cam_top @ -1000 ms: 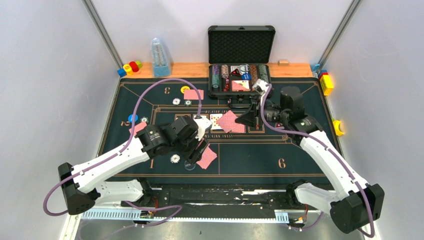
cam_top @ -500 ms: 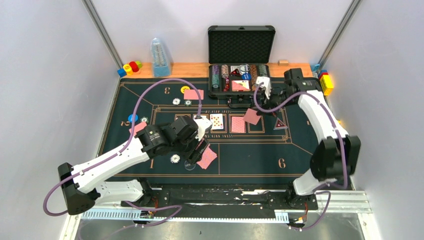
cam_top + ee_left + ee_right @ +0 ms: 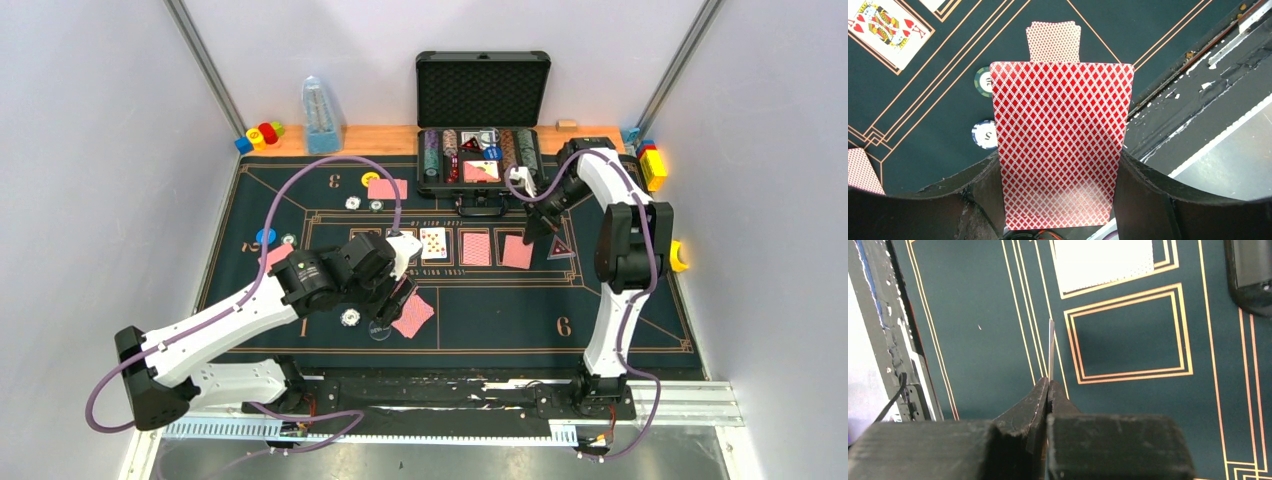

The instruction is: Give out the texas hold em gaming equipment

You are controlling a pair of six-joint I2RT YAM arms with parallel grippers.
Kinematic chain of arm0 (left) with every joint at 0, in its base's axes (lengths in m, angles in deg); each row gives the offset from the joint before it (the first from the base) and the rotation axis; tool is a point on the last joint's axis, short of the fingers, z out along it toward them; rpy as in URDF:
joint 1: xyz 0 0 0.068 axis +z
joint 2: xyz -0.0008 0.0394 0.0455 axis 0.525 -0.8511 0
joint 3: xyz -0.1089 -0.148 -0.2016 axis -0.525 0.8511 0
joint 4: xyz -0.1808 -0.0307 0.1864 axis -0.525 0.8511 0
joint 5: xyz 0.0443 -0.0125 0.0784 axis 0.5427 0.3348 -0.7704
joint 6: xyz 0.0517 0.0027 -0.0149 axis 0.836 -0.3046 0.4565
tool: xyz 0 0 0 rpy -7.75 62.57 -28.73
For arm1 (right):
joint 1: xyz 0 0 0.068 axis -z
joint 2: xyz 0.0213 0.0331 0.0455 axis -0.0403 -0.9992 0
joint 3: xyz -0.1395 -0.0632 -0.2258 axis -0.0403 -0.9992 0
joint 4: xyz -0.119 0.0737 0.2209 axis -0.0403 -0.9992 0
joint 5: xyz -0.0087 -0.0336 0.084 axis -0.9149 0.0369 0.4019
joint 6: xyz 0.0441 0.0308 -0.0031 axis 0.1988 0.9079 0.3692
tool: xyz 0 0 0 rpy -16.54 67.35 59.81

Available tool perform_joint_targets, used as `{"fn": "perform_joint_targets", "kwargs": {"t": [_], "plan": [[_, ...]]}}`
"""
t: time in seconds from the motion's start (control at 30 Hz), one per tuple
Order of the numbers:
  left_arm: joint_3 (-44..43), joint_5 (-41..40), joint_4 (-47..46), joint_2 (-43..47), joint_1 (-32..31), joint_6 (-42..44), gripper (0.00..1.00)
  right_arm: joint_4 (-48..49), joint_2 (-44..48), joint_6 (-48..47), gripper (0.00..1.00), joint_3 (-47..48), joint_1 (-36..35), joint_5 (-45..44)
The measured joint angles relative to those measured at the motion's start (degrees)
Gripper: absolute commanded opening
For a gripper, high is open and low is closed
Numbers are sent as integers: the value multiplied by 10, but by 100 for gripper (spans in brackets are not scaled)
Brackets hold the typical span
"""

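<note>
My left gripper [image 3: 397, 300] hovers over the near-left part of the green poker mat [image 3: 500, 310]. In the left wrist view its jaws [image 3: 1059, 157] are shut on the side edges of red-backed playing cards [image 3: 1060, 145]. Below them lie a red-backed card [image 3: 1053, 41], a green chip [image 3: 983, 81] and a white chip [image 3: 984, 134]. My right gripper [image 3: 537, 228] is at the right end of the centre row, shut [image 3: 1049, 382] on a single card seen edge-on [image 3: 1051, 347]. That card [image 3: 517, 252] hangs over the row beside another red-backed card [image 3: 476, 248] and a face-up one [image 3: 433, 243].
An open black case [image 3: 483, 120] with chips and cards stands at the back. Spot 3 has a yellow disc [image 3: 370, 180] and a card [image 3: 387, 189]; spot 2 has a blue disc [image 3: 265, 237]. Toy blocks [image 3: 262, 134] and a clear blue bottle-like object [image 3: 320, 115] sit on the back ledge.
The right arm has folded back and to the right, carrying its card along the centre row from the middle to the right end. The left arm and its cards have not moved.
</note>
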Motion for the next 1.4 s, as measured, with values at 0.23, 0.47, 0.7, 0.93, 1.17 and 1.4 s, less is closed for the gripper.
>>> {"fn": "perform_joint_targets", "kwargs": {"t": [0.23,0.47,0.7,0.93,1.17,1.4], "plan": [[0,-10,0,-7,0,0,0,-20,-87,-25,0,65,14,-19],[0,-14,0,-22,0,0,0,-20,-172,-29,0,153,15,-25],[0,-28,1,-34,0,0,0,-24,-202,-30,7,192,14,-25],[0,-32,1,-34,0,0,0,-24,-220,-30,15,198,9,-24],[0,-35,1,-35,0,0,0,-15,-224,-27,29,198,4,-18],[0,-36,1,-42,0,0,0,-1,-227,-17,46,199,1,-19]]}}
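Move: The right hand holds one card by its edge. The empty card slot at the row's right end lies about 4 cm ahead, 4 cm to its left and 10 cm below. The face-down card in the next slot is roughly 8 cm left of that slot; the red triangle is some 11 cm right of it; the case handle sits about 11 cm beyond and 6 cm left of it. From the left hand, still holding its cards, the slot is around 23 cm ahead, 27 cm right and 17 cm below. The right hand lowers the card about 8 cm while reaching 7 cm forward, then opens, releasing it. ##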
